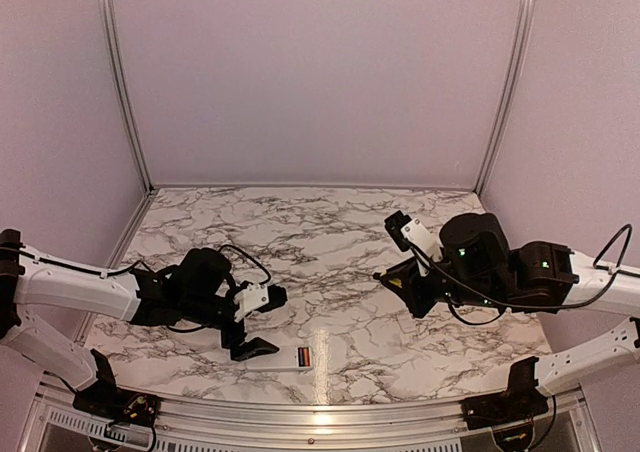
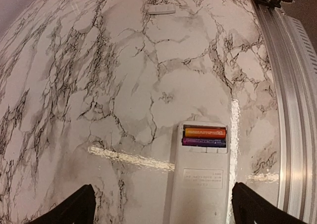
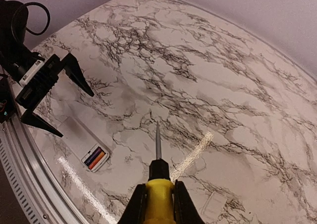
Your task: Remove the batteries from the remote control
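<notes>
The white remote control (image 2: 200, 184) lies flat near the table's front edge, its battery compartment uncovered. Two batteries (image 2: 204, 137) sit side by side in it, one orange and one dark purple; from above they show at the remote's right end (image 1: 302, 355). My left gripper (image 2: 163, 204) hovers over the remote with its fingers (image 2: 79, 204) spread wide and nothing between them. My right gripper (image 3: 159, 204) is shut on a yellow-handled screwdriver (image 3: 158, 179), held above bare table to the right of the remote (image 3: 74, 135), its thin shaft pointing away from the wrist.
A small white cover plate (image 3: 214, 204) lies flat on the marble near the right gripper, seen far off in the left wrist view (image 2: 161, 9). An aluminium rail (image 2: 292, 110) runs along the table's front edge, close beside the remote. Purple walls close in the back and sides.
</notes>
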You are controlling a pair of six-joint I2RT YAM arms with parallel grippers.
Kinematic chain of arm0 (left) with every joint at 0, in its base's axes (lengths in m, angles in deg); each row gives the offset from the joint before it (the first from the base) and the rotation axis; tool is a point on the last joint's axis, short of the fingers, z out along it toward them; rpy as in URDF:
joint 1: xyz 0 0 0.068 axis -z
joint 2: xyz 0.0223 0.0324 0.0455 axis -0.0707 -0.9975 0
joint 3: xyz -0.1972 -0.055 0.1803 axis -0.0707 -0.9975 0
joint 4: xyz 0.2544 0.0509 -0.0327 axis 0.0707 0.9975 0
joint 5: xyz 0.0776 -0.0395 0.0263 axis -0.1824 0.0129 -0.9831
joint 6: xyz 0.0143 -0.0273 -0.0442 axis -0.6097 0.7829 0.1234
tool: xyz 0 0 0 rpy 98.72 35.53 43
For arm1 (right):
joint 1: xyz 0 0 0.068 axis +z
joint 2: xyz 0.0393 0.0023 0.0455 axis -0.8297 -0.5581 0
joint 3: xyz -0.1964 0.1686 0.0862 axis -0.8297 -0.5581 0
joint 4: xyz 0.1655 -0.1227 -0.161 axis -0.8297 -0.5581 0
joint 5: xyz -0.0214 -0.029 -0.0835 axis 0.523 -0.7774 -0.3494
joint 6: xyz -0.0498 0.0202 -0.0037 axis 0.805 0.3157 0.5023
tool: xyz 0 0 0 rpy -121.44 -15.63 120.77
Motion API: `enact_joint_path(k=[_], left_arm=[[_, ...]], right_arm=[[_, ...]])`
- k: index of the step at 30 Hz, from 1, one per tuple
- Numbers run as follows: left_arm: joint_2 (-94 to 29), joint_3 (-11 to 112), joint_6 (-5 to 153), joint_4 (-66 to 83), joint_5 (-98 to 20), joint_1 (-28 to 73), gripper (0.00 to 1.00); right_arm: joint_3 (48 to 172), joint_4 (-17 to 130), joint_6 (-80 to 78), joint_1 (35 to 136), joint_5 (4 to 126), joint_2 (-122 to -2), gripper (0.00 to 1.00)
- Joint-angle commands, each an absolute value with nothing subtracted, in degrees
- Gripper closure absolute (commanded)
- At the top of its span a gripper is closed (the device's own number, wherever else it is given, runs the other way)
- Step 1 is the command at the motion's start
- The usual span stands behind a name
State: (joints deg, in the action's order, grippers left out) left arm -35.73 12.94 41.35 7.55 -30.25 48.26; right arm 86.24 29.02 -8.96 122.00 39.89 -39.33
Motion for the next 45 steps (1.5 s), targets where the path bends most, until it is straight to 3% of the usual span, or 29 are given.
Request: enact_joint_path(k=[1,19,24,29,33,41,45], left_arm=[[-39.4,15.7,40.7,13.1,-32.4,49.9,0.01],[-51.6,22.7,36.9,21.8,-37.7,57.8,0.02],[-55.8,25.1,36.7,23.4,-39.0,59.1,0.16],[-56.8,25.3,36.3,22.5,-38.5,59.3,0.51],[-55.4,25.2,37.7,18.7,-36.2,59.3,0.57],[-60.5,32.8,39.5,15.7,-32.8,60.7,0.54],[-62.3,32.6,39.8,15.2,-32.7,60.7,0.36]], right_arm=[[88.6,25.5,-8.3,121.7,43.6,-39.4,1.00],[88.6,22.1,-11.9,121.8,43.4,-39.2,1.00],[88.3,20.6,-12.4,121.8,42.8,-38.2,1.00],[87.3,19.5,-13.5,121.8,42.9,-36.0,1.00],[87.5,18.0,-13.5,121.8,42.7,-34.6,1.00],[88.7,14.8,-12.3,121.8,42.0,-32.5,1.00],[88.8,14.7,-12.6,121.8,41.9,-32.7,1.00]])
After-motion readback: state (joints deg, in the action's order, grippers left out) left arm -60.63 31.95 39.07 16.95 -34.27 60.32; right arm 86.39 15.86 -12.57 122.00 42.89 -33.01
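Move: The remote control's middle is about 4 cm back from the open left hand, level with it sideways and some 8 cm below. Its batteries, in the right-hand end, are roughly 4 cm back and 5 cm to that hand's right. The loose battery cover lies about 25 cm right and 4 cm ahead of the same hand. For the right hand, which holds the screwdriver, the remote is around 19 cm left, 4 cm back and 22 cm below. The left fingers close on the remote's two long sides just behind the battery bay, after the hand sinks about 7 cm, comes back some 4 cm and tips steeper by nearly 20 degrees. Keeping that pinch, the hand drags the remote to the right along the table. Meanwhile the right hand, still gripping the screwdriver, eases right and back, away from the remote. ##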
